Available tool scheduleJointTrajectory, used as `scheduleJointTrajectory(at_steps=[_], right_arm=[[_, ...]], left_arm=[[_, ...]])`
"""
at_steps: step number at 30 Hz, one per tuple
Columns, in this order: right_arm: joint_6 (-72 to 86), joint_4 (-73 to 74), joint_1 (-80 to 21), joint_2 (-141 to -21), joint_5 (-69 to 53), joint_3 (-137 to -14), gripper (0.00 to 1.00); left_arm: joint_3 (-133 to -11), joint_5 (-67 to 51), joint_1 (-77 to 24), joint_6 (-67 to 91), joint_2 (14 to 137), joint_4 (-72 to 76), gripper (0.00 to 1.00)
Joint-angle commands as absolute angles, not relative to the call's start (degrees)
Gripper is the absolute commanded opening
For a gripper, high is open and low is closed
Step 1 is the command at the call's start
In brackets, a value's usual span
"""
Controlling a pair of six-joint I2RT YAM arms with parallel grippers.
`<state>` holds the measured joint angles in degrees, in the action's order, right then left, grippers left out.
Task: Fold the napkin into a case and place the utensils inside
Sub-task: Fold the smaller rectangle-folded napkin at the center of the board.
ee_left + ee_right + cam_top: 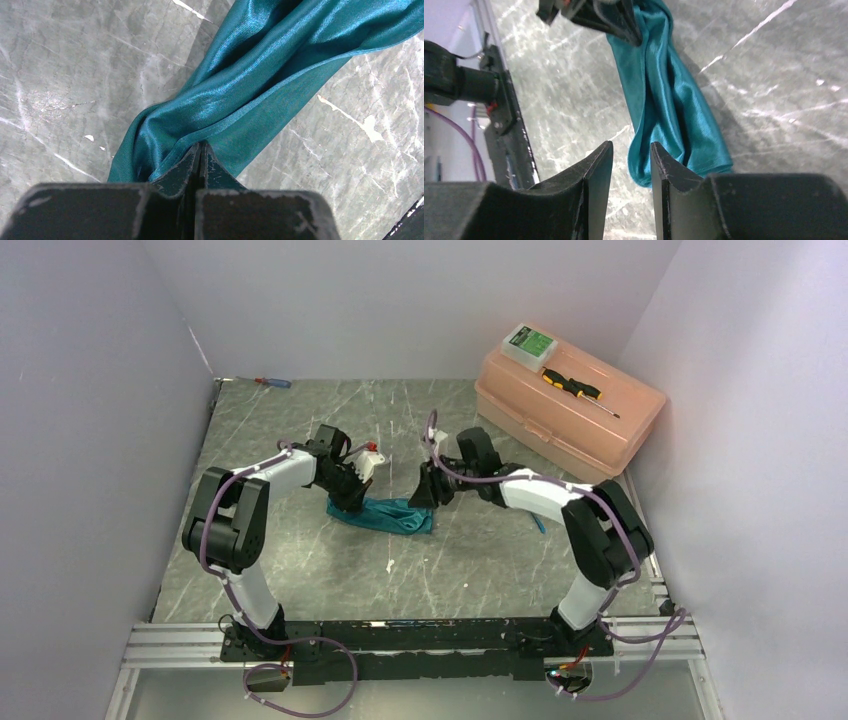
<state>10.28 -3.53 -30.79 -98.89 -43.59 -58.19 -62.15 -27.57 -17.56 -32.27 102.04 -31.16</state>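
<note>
The teal napkin (385, 515) lies bunched into a long, twisted strip on the marble table between the two arms. My left gripper (352, 502) is shut on the napkin's left end; in the left wrist view its tips (201, 146) pinch the hem of the cloth (250, 85). My right gripper (420, 495) hovers at the napkin's right end, open, with nothing between its fingers (631, 146). The cloth's rounded end (669, 100) lies just past the tips, and the left gripper (624, 22) shows at its far end. One thin blue utensil (541, 524) lies beside the right forearm.
A pink toolbox (570, 410) stands at the back right, carrying a yellow-and-black screwdriver (572, 387) and a green-and-white box (529, 343). A red-and-blue screwdriver (272, 382) lies at the back left corner. Grey walls close in the table on three sides.
</note>
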Motion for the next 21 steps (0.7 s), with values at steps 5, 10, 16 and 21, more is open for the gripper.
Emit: scheduleJointTrajectory(at_steps=[5,10,16,21], right_arm=[[8.29,-12.2,-41.3,-89.91,-20.23,-46.54,0.39],[7.74,-18.41,-43.27,-89.88,-18.95,-43.59,0.39],[2.78,-15.33,-43.26,-95.28,-19.12,-49.3,0.38],[0.49,-12.45,-43.18,-98.46,-22.32,-52.06,0.34]], left_arm=[[-60.94,-24.33,-17.32,-32.68,103.42,-32.71,0.03],[-60.56,-24.42,-17.24,-32.44,103.32,-32.58,0.03],[-60.53,-24.56,-17.21,-32.23,103.05,-32.73,0.03],[-60.72,-24.69,-16.98,-32.1,102.98,-32.95,0.03]])
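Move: The napkin's bunched right end lies under the right hand, roughly 3 cm back, 1 cm to the left and 9 cm below. The napkin's left end is about 17 cm left of this hand, neither ahead nor back, and the blue-handled utensil some 25 cm right and 3 cm back, both also 9 cm below. From the left hand, already down on the cloth, the right end is about 14 cm right and 2 cm back. Over the napkin's right end the right hand comes down about 4.5 cm, first swinging back 5–6 cm, then returning forward some 3 cm with a small shift left. Its wrist turns about 20 degrees, pointing the fingertips more steeply down; the fingers stay partly open. The left hand stays put, shut fingertips still on the napkin's left end. ##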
